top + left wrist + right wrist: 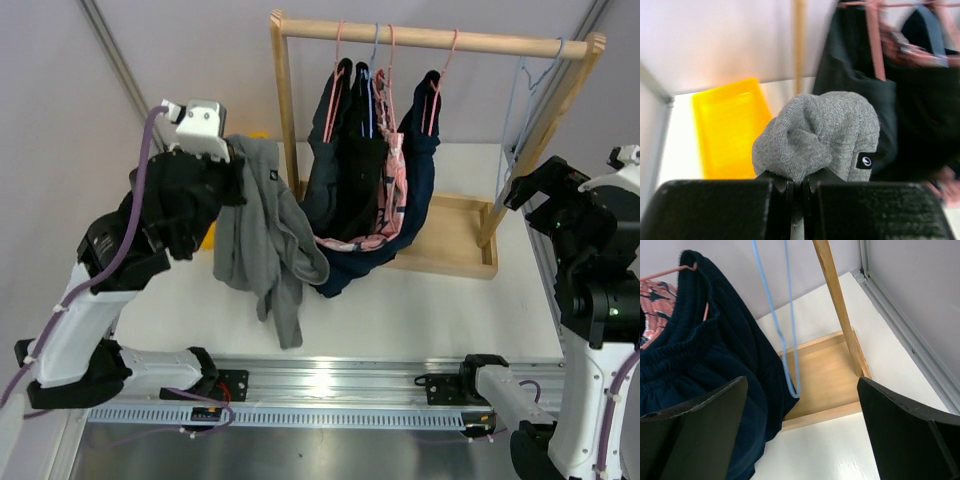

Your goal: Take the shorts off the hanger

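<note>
My left gripper [232,165] is shut on the grey shorts [262,240], which hang from it in the air above the table, left of the wooden rack. In the left wrist view the grey fabric [820,137] bunches out of my closed fingers [785,187]. Navy shorts [410,190], pink patterned shorts [390,185] and dark pairs [345,160] hang on pink and blue hangers from the rail [440,40]. An empty blue hanger [525,85] hangs at the rail's right end and also shows in the right wrist view [785,340]. My right gripper [525,185] is open beside the rack's right post.
The wooden rack base [455,245] lies on the white table. A yellow bin [727,130] sits at the back left behind the left arm. The right post [840,310] stands between my right fingers' view. A metal rail [330,385] runs along the near edge.
</note>
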Tool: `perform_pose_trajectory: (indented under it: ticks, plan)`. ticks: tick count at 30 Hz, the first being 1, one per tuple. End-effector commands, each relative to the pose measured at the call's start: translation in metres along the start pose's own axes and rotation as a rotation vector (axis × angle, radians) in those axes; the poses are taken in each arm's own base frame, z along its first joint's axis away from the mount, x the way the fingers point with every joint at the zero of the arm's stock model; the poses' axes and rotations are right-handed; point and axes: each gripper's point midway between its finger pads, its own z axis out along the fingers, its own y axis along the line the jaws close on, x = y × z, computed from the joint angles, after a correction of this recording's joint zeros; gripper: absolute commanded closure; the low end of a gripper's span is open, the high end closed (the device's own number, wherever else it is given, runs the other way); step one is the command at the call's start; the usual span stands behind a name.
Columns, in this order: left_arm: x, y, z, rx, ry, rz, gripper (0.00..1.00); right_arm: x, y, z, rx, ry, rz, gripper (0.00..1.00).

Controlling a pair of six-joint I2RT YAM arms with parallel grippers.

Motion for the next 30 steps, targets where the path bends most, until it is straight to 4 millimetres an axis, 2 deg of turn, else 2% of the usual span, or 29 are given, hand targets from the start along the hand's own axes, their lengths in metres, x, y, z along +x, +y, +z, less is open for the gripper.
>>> perform_pose_trajectory:
  ticks: [1,2,3,4,5,7,8,9,10,11,12,13,14,16,18,19,20,21,23,24,26,27,28,29,30]
  plan:
    - [-0.025,0.015,0.028,0.018,-0.054,-0.001,1.00,0.004,-0.006,-0.012,0.007,0.000,-0.004,0.01]
    - [-0.026,0.024,0.034,-0.009,-0.054,-0.007,1.00,0.005,-0.007,-0.015,0.003,-0.002,-0.006,0.01]
    - [-0.025,0.045,0.049,-0.080,-0.040,-0.013,1.00,0.007,-0.009,-0.020,0.000,-0.005,-0.005,0.01]
    - [-0.036,0.054,0.051,-0.099,-0.060,-0.035,1.00,0.009,-0.010,-0.023,0.001,-0.006,-0.005,0.01]
    - [-0.033,0.070,0.068,-0.149,-0.039,-0.038,1.00,0.012,-0.012,-0.024,0.000,-0.004,-0.007,0.01]
    - [-0.050,0.087,0.073,-0.182,-0.072,-0.068,1.00,0.020,-0.013,-0.027,-0.009,0.005,-0.004,0.01]
    - [-0.051,0.092,0.080,-0.192,-0.069,-0.074,1.00,0.023,-0.014,-0.028,-0.013,0.008,-0.005,0.01]
    - [-0.054,0.109,0.095,-0.240,-0.068,-0.084,1.00,0.028,-0.014,-0.028,-0.016,0.021,-0.006,0.01]
    - [-0.066,0.116,0.097,-0.254,-0.092,-0.098,1.00,0.034,-0.015,-0.028,-0.019,0.033,-0.005,0.01]
    - [-0.078,0.131,0.098,-0.289,-0.122,-0.109,1.00,0.038,-0.014,-0.028,-0.029,0.046,-0.005,0.01]
    - [-0.078,0.136,0.109,-0.296,-0.114,-0.111,1.00,0.042,-0.014,-0.028,-0.032,0.057,0.000,0.01]
    - [-0.062,0.141,0.139,-0.304,-0.060,-0.115,1.00,0.045,-0.013,-0.029,-0.042,0.060,0.002,0.01]
    - [-0.083,0.151,0.136,-0.313,-0.121,-0.134,1.00,0.053,-0.013,-0.027,-0.048,0.079,0.001,0.01]
    - [-0.070,0.154,0.170,-0.286,-0.091,-0.154,1.00,0.057,-0.014,-0.029,-0.057,0.081,0.002,0.01]
    - [-0.069,0.160,0.190,-0.279,-0.111,-0.164,1.00,0.063,-0.016,-0.028,-0.056,0.092,-0.003,0.01]
    - [-0.057,0.163,0.206,-0.291,-0.087,-0.157,1.00,0.064,-0.016,-0.027,-0.056,0.092,-0.008,0.01]
    - [-0.057,0.164,0.216,-0.291,-0.102,-0.156,1.00,0.065,-0.016,-0.028,-0.060,0.090,-0.009,0.01]
    - [-0.037,0.167,0.231,-0.300,-0.059,-0.152,1.00,0.068,-0.017,-0.028,-0.060,0.095,-0.011,0.01]
    - [-0.013,0.173,0.252,-0.328,-0.018,-0.154,1.00,0.066,-0.013,-0.031,-0.089,0.085,-0.018,0.01]
    - [0.016,0.176,0.266,-0.341,0.046,-0.152,1.00,0.061,-0.008,-0.033,-0.120,0.062,-0.019,0.01]
    - [0.044,0.181,0.276,-0.372,0.099,-0.176,1.00,0.052,0.006,-0.042,-0.202,0.033,-0.020,0.01]
    - [0.087,0.182,0.286,-0.385,0.189,-0.188,0.96,0.038,0.019,-0.052,-0.270,-0.012,-0.012,0.01]
    - [0.101,0.181,0.288,-0.386,0.218,-0.199,0.85,0.035,0.033,-0.060,-0.353,-0.013,-0.012,0.01]
    - [0.125,0.181,0.287,-0.389,0.273,-0.207,0.60,0.029,0.043,-0.066,-0.403,-0.024,-0.002,0.01]
    - [0.147,0.179,0.286,-0.393,0.319,-0.230,0.13,0.018,0.055,-0.071,-0.461,-0.048,0.002,0.01]
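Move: The left fingers still hold the gray shorts high in the air. The yellow bin they go to is roughly 33 cm ahead, 15 cm left and some 46 cm below. The rack's left post stands about 26 cm ahead and 5 cm right, and the nearest dark gray shorts hang some 22 cm ahead and 15 cm right. From the empty right hand the bin lies about 33 cm ahead and 65 cm left, far below. Left hand carries the hanging gray shorts fast forward, about 30 cm, and leftward to over the yellow bin, turning some 20 degrees counter-clockwise and staying nearly level until past halfway, then plunges almost 20 cm with the fingers tipping down and opens about halfway at the very end to let go of the shorts. Meanwhile the empty right hand, fingers kept wide open, eases back nearly 5 cm, dips and comes partly up again, swinging a little left and counter-clockwise at the last. ##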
